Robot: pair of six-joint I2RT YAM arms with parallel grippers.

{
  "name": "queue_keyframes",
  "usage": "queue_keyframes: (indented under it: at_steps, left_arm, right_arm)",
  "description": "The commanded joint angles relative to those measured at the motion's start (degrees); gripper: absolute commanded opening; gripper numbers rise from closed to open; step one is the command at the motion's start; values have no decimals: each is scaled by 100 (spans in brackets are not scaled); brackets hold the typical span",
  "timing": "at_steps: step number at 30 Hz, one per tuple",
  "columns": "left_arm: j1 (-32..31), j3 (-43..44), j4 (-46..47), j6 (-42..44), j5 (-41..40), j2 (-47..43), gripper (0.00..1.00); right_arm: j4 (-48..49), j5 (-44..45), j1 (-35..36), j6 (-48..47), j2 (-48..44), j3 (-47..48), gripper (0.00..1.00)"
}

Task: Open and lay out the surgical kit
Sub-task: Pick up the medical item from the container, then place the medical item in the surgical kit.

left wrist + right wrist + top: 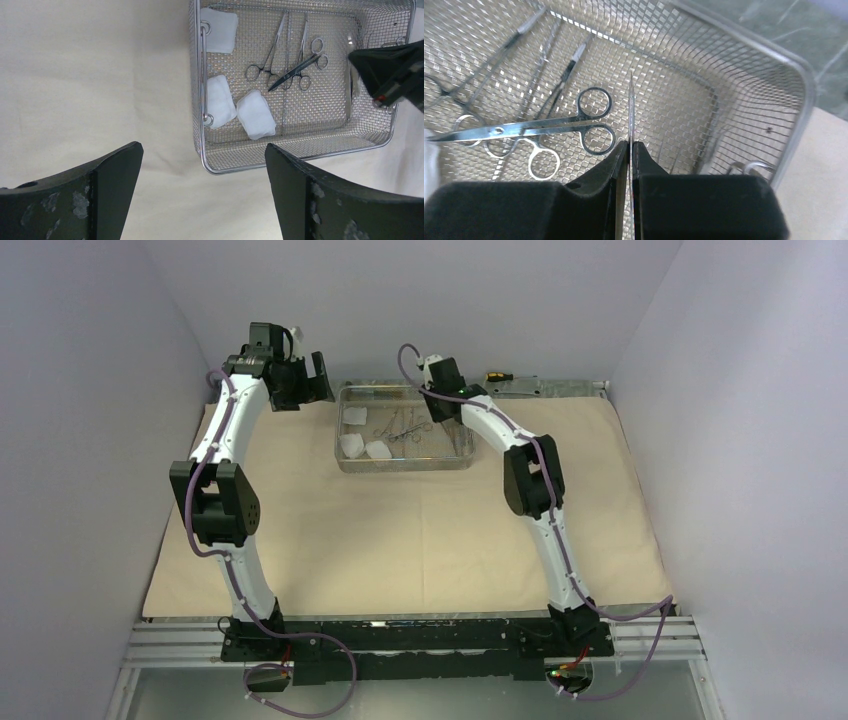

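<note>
The steel wire-mesh tray (400, 468) stands at the back of the spread beige wrap cloth (400, 540). Two ring-handled clamps (285, 65) and a pair of scissors lie crossed in its middle, and three white gauze pads (255, 114) lie at its left end. My right gripper (630, 144) reaches down into the tray's right end. It is shut on a slim pair of tweezers (631, 110), which stands on edge between the jaws and points ahead, beside the clamps (544, 127). My left gripper (203, 146) hangs open over the cloth (100, 75) by the tray's left corner, holding nothing.
A yellow-handled screwdriver (497, 374) lies on the metal strip behind the tray. Walls close in the table on the left, back and right. The tray's mesh walls (774, 45) rise close around my right gripper. Both arms lean in toward the tray.
</note>
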Motion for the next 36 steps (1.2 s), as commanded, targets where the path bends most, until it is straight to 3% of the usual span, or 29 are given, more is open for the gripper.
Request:
queue_keyframes:
  at_steps: [1, 6, 14, 20, 27, 36]
  left_arm:
    - [16, 54, 49, -26, -74, -474, 98]
    - [17, -216, -9, -113, -152, -634, 97]
    - [23, -645, -154, -211, -248, -803, 96]
    - [19, -748, -220, -248, -232, -767, 95]
    - [53, -693, -271, -240, -244, -653, 94]
    - [202, -608, -289, -226, -209, -566, 94]
  right_arm:
    - [-64, 321, 17, 245, -1150, 420, 11]
    - [-952, 840, 8, 691, -2084, -250, 9]
    - [-2217, 1754, -140, 1840, -4381, -3134, 9]
    - [-2442, 1385, -367, 2842, -5836, -5664, 9]
    - [-2123, 1159, -573, 3149, -6098, -7009, 8]
    - [-2027, 1291, -713, 2739, -5379, -7093, 9]
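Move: My right hand already holds the thin pointed medical item, barely clear of the container floor. The bare cloth spot it goes to lies about 34 cm back, 21 cm to my right and 4 cm lower. The scissors lie some 8 cm left of this hand and 2 cm nearer, the remaining tweezers about 4 cm right and 5 cm nearer. From my left hand that spot is roughly 25 cm back, 55 cm right and 19 cm below. Keeping my right fingers shut on the medical item, I lift it some 18 cm out of the container, already swinging back and to my right, then sink in one quick arc to just above the near right cloth, about 34 cm back. On the way I tip the fingers steeply down and turn clockwise. My open left hand eases back about 4 cm. ##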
